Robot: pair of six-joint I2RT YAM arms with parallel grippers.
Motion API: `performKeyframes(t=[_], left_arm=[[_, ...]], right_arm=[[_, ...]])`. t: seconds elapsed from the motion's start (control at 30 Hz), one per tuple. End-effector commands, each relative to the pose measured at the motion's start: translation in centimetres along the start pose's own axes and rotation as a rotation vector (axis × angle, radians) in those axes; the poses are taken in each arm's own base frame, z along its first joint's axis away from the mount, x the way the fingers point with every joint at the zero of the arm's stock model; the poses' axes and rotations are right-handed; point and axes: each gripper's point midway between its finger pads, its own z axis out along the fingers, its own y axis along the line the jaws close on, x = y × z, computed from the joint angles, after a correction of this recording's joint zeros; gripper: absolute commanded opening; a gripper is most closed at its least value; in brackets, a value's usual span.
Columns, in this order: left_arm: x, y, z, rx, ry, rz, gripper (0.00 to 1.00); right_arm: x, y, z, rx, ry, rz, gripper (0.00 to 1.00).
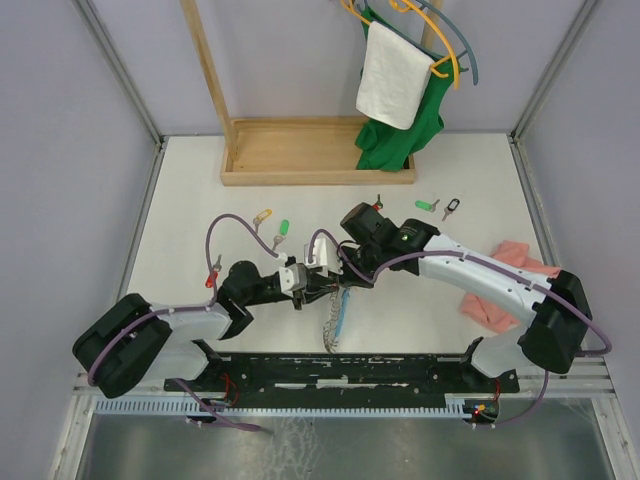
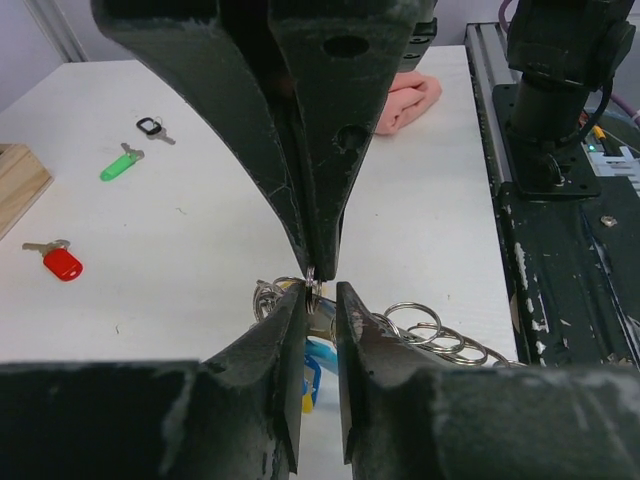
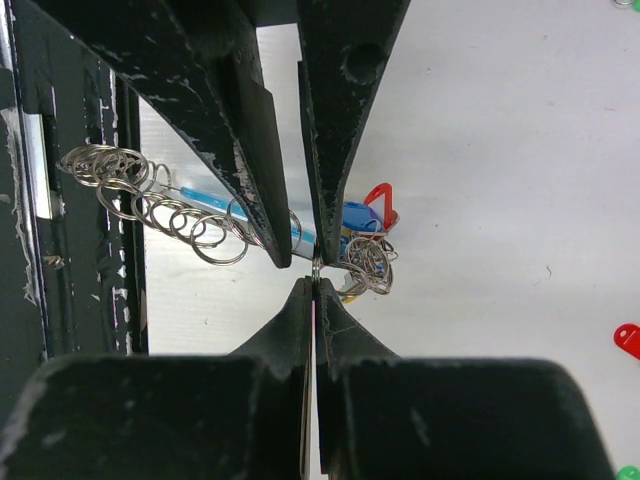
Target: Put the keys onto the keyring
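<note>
The two grippers meet tip to tip over the table's middle. My right gripper (image 1: 328, 268) (image 3: 316, 280) (image 2: 318, 270) is shut on a small split ring (image 2: 313, 276). My left gripper (image 1: 308, 288) (image 2: 320, 290) (image 3: 303, 258) faces it with a narrow gap between its jaws, and that ring sits against one pad. The keyring (image 1: 335, 320) (image 2: 430, 325) (image 3: 190, 215) lies just beneath, its light-blue tube crossing behind the left fingertips, its bunch of tagged keys (image 3: 365, 265) beside them. Loose keys lie apart: red (image 2: 62, 262), green (image 2: 118, 165), black (image 2: 150, 127), yellow (image 1: 262, 215).
A pink cloth (image 1: 510, 270) lies at the right by the right arm. A wooden rack base (image 1: 320, 150) with hung green and white clothes (image 1: 395, 90) stands at the back. The black base rail (image 1: 350, 368) runs along the near edge.
</note>
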Motion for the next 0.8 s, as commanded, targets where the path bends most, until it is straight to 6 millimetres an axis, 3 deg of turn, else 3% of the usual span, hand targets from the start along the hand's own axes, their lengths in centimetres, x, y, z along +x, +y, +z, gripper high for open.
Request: performKeyframes(t=[0.0, 0.17, 0.43, 0.77], left_arm=[[-2.4, 0.5, 0.9, 0.015, -0.071, 0.010, 0.21], [-2.2, 0.4, 1.0, 0.024, -0.064, 0.001, 0.03], [-2.5, 1.1, -0.1, -0.043, -0.118, -0.025, 0.03], [-3.6, 1.1, -0.6, -0.062, -0.191, -0.016, 0.03]], right_arm=[[-2.1, -0.1, -1.0, 0.019, -0.093, -0.070, 0.01], [-2.3, 0.2, -0.7, 0.006, -0.118, -0.077, 0.01], [-2.2, -0.2, -1.4, 0.091, -0.360, -0.021, 0.27], [-1.7, -1.3, -1.3, 0.199, -0.553, 0.010, 0.30]])
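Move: The top of the keyring is already held in the right hand's closed fingertips, level with its hand point, and stands between the left hand's open fingertips, within about 1 cm of that hand point. From the left hand, the tagged keys hang roughly 1 cm ahead and 4 cm below. Out on the table, some 14 cm lower, the red tag lies about 19 cm ahead and 8 cm right, the green tag about 15 cm ahead and 11 cm left. Left fingers pinch the keyring, then the right's open, easing right and down about 2 cm, tilting 20 degrees. ##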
